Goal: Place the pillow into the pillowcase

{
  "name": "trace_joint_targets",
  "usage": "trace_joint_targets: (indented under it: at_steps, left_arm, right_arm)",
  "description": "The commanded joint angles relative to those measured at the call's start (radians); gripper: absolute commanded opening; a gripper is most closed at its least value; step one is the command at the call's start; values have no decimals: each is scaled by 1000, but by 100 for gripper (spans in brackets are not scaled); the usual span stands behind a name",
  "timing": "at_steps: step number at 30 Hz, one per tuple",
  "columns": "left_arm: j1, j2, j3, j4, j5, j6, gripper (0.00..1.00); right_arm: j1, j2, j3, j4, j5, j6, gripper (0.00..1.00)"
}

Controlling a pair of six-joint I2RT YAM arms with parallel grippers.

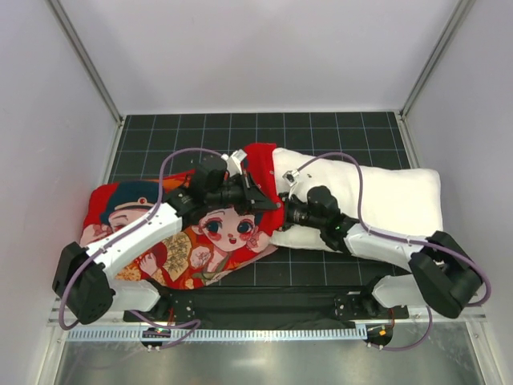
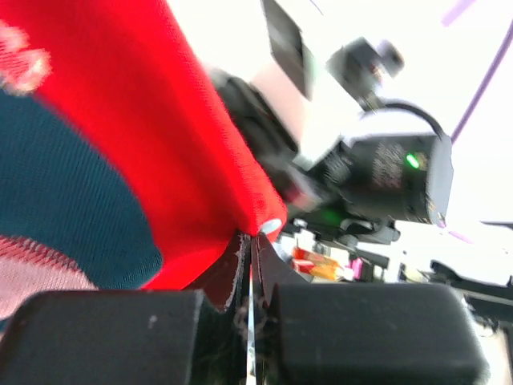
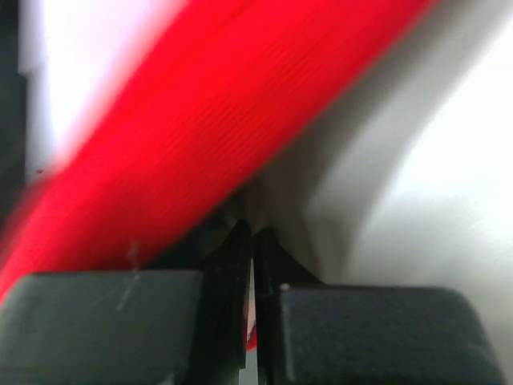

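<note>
The red pillowcase (image 1: 200,241) with a cartoon child's face lies at the left and centre of the mat. The white pillow (image 1: 385,196) lies to its right, with its left end tucked under the case's red opening edge. At that opening's upper part my left gripper (image 1: 258,195) is shut on the red hem (image 2: 160,144), pinched at its tips (image 2: 255,241). Just right of and below it, my right gripper (image 1: 282,215) is shut beside the red edge (image 3: 208,136), its tips (image 3: 250,233) against the pillow (image 3: 433,184).
A black gridded mat (image 1: 321,132) covers the table, with white walls on three sides. Purple cables loop over both arms. The right arm's wrist camera (image 2: 385,172) sits close in front of my left gripper. The pillow's right end reaches near the right wall.
</note>
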State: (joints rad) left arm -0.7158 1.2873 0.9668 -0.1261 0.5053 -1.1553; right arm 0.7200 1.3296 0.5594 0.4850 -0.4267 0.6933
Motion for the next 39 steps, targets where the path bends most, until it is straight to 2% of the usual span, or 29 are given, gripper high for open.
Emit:
trace_joint_targets:
  at_steps: [1,2,6,15,18,21,22,23,24,25,26,27,29,32,34,36,38,39]
  left_arm:
    - [29,-25,87,-99,1,113,2]
    - [30,-23,102,-124,-16,130,2]
    - [30,4,145,-171,-51,163,1]
    - [29,47,179,-218,-96,207,1]
    - [3,76,188,-204,-97,204,1]
    - [-55,113,214,-195,-129,207,0]
    - [-69,124,220,-191,-134,207,1]
    - [-83,135,228,-187,-151,206,0]
    - [-97,142,234,-181,-160,207,0]
    - [-123,159,245,-181,-169,207,0]
    - [-137,165,250,-179,-194,207,0]
    - [-151,173,254,-178,-208,212,0]
    - [-207,197,274,-179,-250,210,0]
    - [-284,234,326,-184,-316,230,0]
    - [-310,251,349,-202,-333,262,2]
    - [-321,261,378,-240,-365,290,8]
    - [-321,233,403,-348,-448,342,27]
    - [-321,219,414,-390,-585,359,34]
  right_arm:
    - [-2,-104,-45,194,-159,29,10]
    - [-1,-116,-53,204,-231,41,12]
    - [30,-174,-59,162,-314,22,16]
    - [53,-375,-90,-5,-317,3,22]
    - [53,-455,-64,-136,-287,-27,22]
    - [52,-548,-9,-383,-117,-99,23]
    - [50,-573,13,-565,84,-136,23]
    - [50,-595,61,-660,212,-138,25]
    - [49,-618,79,-746,332,-129,31]
    - [41,-673,86,-846,532,-126,40]
    - [33,-700,99,-876,587,-123,48]
    - [10,-727,106,-913,624,-127,59]
    - [-11,-753,152,-950,702,-152,70]
    - [-65,-686,244,-1034,781,-188,72]
    - [-134,-630,283,-1059,766,-204,74]
    - [-178,-561,307,-1036,705,-219,78]
    - [-243,-490,310,-1005,613,-232,82]
    - [-258,-460,313,-991,596,-233,83]
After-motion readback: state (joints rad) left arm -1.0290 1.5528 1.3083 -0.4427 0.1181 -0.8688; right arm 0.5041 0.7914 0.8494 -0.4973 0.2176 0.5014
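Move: Held in the left fingers is the near part of the pillowcase's mouth edge; the pillow's middle lies roughly 28 cm to that hand's right, 9 cm ahead and 18 cm below. From it the pillowcase's middle is about 28 cm left, 6 cm ahead and 21 cm below, the mouth's far corner some 22 cm ahead, 3 cm left and 14 cm lower. From the right hand, nearly shut in the mouth, the pillow's middle is about 28 cm right, 8 cm ahead and 9 cm below. Opening its fingers off the pillow's inserted end, the right hand backs out of the mouth about 10 cm while rising, then swings right some 20 cm and forward over the pillow, opening wide and turning to point down. The left hand, after a small forward-left shift, draws the mouth edge right and down, with some backward travel, over the pillow, about 8 cm sideways, and its fingers start to part at the end. ##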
